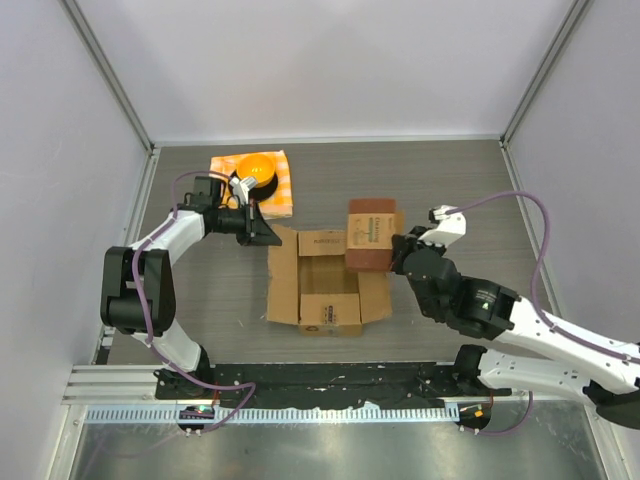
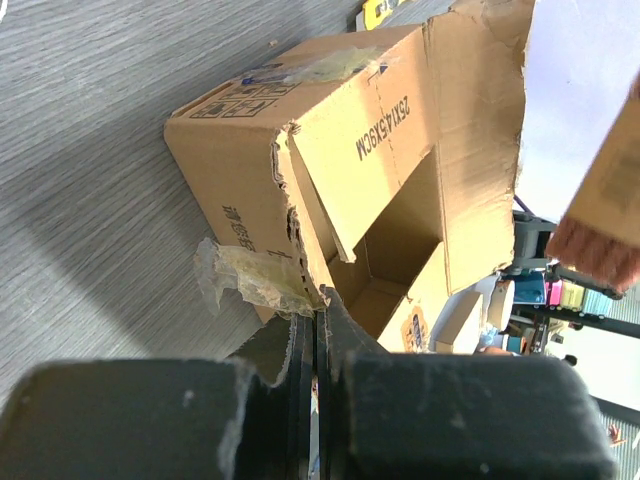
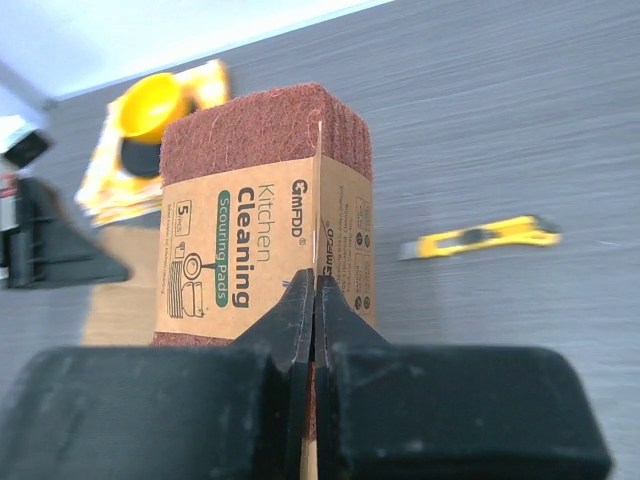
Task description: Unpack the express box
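The express box [image 1: 322, 300] sits open in the middle of the table, flaps spread, with loose clear tape hanging from its corner [image 2: 250, 275]. At the box's far left corner, my left gripper [image 1: 266, 234] is shut on the edge of a flap [image 2: 317, 318]. A pack of reddish-brown kitchen scouring pads [image 1: 371, 233] in a brown paper sleeve hangs over the box's right flap. The right gripper [image 1: 398, 250] is shut on the seam of that sleeve [image 3: 316, 284]. The left wrist view shows the pack [image 2: 603, 228] at its right edge.
A yellow bowl [image 1: 258, 168] rests on an orange checked cloth [image 1: 285, 190] behind the left gripper. A yellow utility knife [image 3: 482, 237] lies on the grey table beyond the pack. White walls enclose the back and sides.
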Robot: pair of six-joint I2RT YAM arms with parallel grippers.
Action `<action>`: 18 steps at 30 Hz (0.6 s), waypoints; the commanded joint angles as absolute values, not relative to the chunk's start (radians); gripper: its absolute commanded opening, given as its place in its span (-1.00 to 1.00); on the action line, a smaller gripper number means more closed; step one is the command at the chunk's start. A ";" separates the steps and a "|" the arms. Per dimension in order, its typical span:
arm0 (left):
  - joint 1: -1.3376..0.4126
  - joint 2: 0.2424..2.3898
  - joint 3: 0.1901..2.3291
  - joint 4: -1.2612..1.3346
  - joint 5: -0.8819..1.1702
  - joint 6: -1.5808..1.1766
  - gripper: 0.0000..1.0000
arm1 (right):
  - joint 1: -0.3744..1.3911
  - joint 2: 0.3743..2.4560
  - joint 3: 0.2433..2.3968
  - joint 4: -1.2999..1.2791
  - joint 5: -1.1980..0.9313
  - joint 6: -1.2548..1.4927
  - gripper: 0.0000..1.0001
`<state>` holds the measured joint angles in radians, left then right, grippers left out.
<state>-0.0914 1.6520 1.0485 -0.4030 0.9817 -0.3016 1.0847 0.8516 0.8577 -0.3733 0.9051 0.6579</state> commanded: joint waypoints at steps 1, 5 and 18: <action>-0.091 1.649 1.091 -0.417 0.971 -0.276 -1.00 | 1.022 0.821 0.940 -0.759 1.130 0.774 -0.99; -0.086 1.649 1.111 -0.431 0.971 -0.273 -1.00 | 0.795 0.842 0.910 -0.798 1.008 0.709 -0.99; -0.005 1.617 1.089 -0.460 1.002 -0.242 -1.00 | 0.129 1.015 0.762 -0.539 0.545 0.453 -0.98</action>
<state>-0.0166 1.6520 1.0767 -0.4564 0.9722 -0.2710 0.2020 0.9565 0.7723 -0.6445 0.6548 0.5266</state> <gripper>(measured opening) 0.029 0.033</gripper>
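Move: Clear table, the spot the held scouring pads are heading for, lies roughly 23 cm to the right hand's right, 3 cm ahead and 25 cm below. The yellow cutter is about 10 cm right and 13 cm ahead, on the table 26 cm down; the open box's middle is 9 cm left, 2 cm ahead and 22 cm below. From the left hand, the box's middle lies 12 cm right, 6 cm back and 8 cm lower. Swinging the pads away from the box, the still-closed right hand goes some 22 cm right, passing on the base side of the cutter, and sinks about 12 cm towards the clear table, turning clockwise some 35 degrees and tipping downward. The left hand keeps its pinch on the box's left flap and, late on, draws it about 2.5 cm left. ##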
